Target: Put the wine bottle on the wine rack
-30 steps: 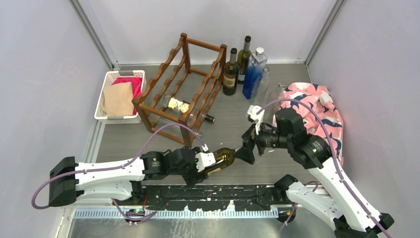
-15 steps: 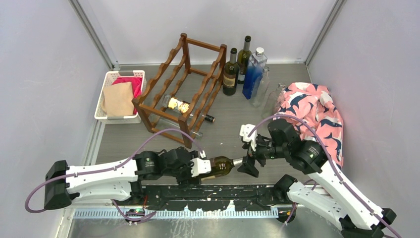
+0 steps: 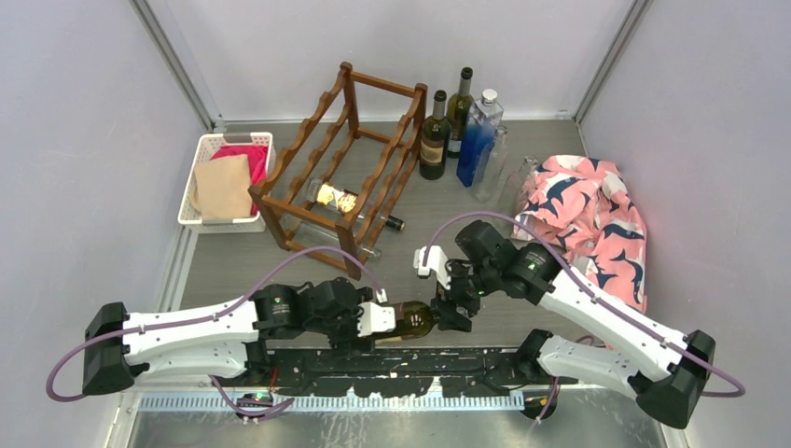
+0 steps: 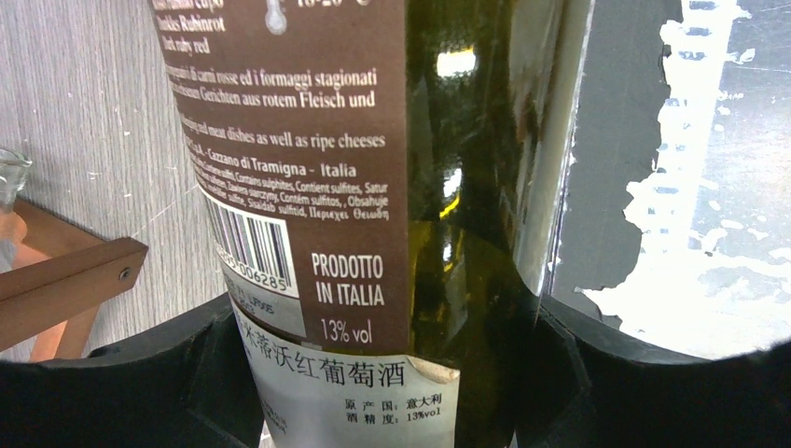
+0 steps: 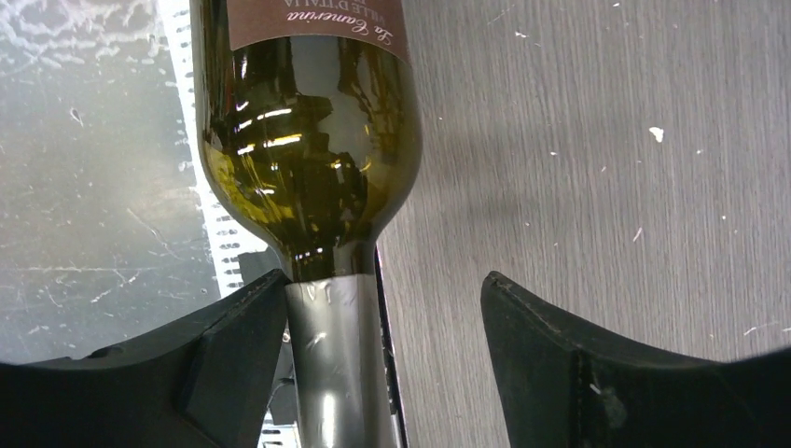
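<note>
The wine bottle (image 3: pixel 411 319) is dark green glass with a brown label, and it is held tilted, neck end up, near the table's front edge. My left gripper (image 3: pixel 375 317) is shut on the bottle's body (image 4: pixel 448 187), one finger pressed on each side of it. My right gripper (image 3: pixel 454 311) is open around the silver-capped neck (image 5: pixel 334 355). Its left finger (image 5: pixel 215 355) touches the neck and its right finger (image 5: pixel 578 364) stands well off it. The wine rack (image 3: pixel 347 154), dark reddish-brown wood, stands at the back centre-left, with one foot (image 4: pixel 65 280) showing in the left wrist view.
Another bottle (image 3: pixel 353 207) lies in the rack's low tier. Two dark bottles (image 3: pixel 434 135), a blue bottle (image 3: pixel 478 140) and a clear one (image 3: pixel 492 173) stand behind. A white basket (image 3: pixel 207 147) with cloths is at the left, and a patterned cloth (image 3: pixel 588 215) at the right.
My right gripper has swung down from off the bottle's tip to straddle its neck. My left gripper has shifted slightly left with the bottle, turning it.
</note>
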{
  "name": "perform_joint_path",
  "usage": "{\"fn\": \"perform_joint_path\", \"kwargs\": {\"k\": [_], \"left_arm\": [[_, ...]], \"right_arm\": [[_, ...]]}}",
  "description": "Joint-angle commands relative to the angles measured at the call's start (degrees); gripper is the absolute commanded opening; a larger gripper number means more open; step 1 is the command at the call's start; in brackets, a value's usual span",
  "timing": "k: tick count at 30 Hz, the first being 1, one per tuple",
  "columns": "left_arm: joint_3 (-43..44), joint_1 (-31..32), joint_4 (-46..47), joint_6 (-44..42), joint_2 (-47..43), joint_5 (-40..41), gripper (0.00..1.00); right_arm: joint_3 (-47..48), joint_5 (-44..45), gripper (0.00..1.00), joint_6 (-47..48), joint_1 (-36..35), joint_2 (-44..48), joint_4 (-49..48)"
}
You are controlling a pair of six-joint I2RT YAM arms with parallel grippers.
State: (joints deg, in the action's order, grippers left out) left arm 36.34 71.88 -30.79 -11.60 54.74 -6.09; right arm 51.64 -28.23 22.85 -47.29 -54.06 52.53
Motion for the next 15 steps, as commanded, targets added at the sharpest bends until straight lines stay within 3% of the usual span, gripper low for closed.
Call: {"fn": "perform_joint_path", "kwargs": {"k": [1,7,15], "left_arm": [[3.8,-0.2,4.9,-1.2,-2.6,-1.3,0.0],[3.7,-0.2,4.5,-1.1,-3.1,-1.0,0.0],[3.9,-0.2,4.7,-1.3,-2.2,-0.9,0.0]], "right_arm": [[2.3,1.5,0.76,1.9,-2.2,-1.1,-0.4],[2.8,1.2,0.67,2.5,-3.6,-2.8,-1.3],[4.2,0.6,0.4,2.5,-4.4,-4.4,-0.5]]}}
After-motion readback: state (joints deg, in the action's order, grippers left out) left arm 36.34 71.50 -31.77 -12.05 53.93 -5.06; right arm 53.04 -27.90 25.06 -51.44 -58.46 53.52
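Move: The wine bottle's neck already lies between the right hand's open fingers, off centre: about 2 cm back, 1 cm left and 1 cm below that hand's point. From the right hand, the rack's middle is some 28 cm ahead, 20 cm left and 3 cm down; the bottle with the pale label lying in it is about 23 cm ahead, 18 cm left and 7 cm down. From the left hand, which holds the bottle's body, the neck is some 14 cm right, 1 cm ahead and 6 cm up. The right fingers close from wide to about half open and come to lie against both sides of the neck at the top of the foil sleeve, while the right hand eases back, left and down about 1 cm each way and turns some 5 degrees counter-clockwise. The left hand keeps its grip on the body and stays almost in place. ##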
